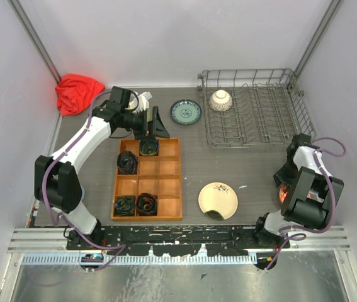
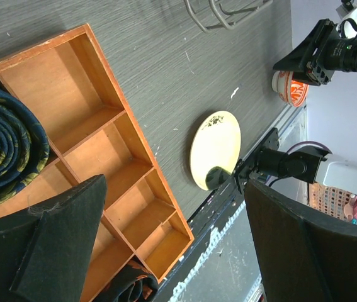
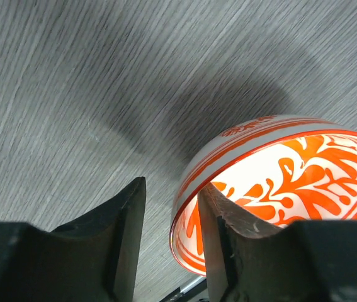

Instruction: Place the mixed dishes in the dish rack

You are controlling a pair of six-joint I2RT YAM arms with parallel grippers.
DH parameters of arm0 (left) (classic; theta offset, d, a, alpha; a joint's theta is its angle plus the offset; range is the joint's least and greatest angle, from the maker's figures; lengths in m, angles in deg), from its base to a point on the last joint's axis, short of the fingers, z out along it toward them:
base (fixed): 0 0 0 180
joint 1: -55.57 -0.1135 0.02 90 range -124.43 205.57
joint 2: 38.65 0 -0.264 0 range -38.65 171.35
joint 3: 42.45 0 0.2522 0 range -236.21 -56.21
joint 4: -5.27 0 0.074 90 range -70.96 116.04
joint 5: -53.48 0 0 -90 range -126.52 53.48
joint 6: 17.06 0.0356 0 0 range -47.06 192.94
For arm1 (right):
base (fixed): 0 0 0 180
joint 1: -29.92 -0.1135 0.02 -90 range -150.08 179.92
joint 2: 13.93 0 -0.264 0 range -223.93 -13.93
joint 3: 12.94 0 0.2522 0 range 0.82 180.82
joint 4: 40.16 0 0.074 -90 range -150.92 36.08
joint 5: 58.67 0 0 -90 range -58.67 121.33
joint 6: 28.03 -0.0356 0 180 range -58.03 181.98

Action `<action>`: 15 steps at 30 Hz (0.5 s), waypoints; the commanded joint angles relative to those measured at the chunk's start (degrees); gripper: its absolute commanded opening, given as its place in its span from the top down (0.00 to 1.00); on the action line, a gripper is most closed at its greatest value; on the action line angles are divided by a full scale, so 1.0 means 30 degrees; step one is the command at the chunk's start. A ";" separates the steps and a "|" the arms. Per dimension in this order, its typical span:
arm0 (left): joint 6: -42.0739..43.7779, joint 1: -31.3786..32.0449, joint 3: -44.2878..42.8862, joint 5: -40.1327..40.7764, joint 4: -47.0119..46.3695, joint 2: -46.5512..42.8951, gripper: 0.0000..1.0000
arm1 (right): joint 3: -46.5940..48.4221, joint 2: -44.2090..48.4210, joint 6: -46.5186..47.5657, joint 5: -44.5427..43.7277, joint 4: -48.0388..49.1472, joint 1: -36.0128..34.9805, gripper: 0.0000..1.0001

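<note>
The dish rack, a grey wire basket, stands at the back right with one cream-white bowl in its left corner. A small teal plate lies left of the rack. The cream plate lies near the front middle. At the right edge, a white-and-red bowl rests on the table. My right gripper straddles its rim, one finger inside the bowl and the other outside, a gap away from the wall. My left gripper hangs wide open and empty over the wooden tray.
An orange-brown wooden compartment tray with dark rolled cloths sits left of centre. A red cloth lies in the back left corner. Pale walls enclose the table, and a metal rail runs along the near edge.
</note>
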 commanded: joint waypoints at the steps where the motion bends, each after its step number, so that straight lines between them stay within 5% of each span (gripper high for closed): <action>1: -0.0117 0.0000 -0.0127 -0.0113 0.0157 -0.0345 0.02 | 0.0209 0.0739 0.0236 0.0126 0.0150 0.0085 0.57; 7: -0.0505 0.0013 0.0327 -0.0113 -0.0083 -0.0866 0.02 | 0.0444 0.1531 0.0413 0.0324 -0.0370 0.0085 0.59; 15: -0.0726 -0.0004 0.1025 0.0001 -0.0288 -0.1653 0.02 | 0.0384 0.1592 0.0560 0.1142 -0.0303 0.0087 0.76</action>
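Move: The orange-and-white bowl is just beyond the right hand's fingertips on the robot side: its middle about 5 cm back, 2 cm to the right and 2 cm lower, with its far rim already between the open fingers. The cream plate lies roughly 27 cm left and 6 cm back; the dish rack's middle is some 27 cm ahead and 12 cm left. From the left hand the bowl is about 51 cm right, 19 cm back and 18 cm down. Rising only about 1 cm and otherwise staying over the bowl's far rim, the right hand narrows its fingers from roughly half open to a quarter open, one inside the bowl and one outside. By the end they sit close on both sides of the rim wall, the hand still pointing nearly straight down; a firm pinch can't be made out. ##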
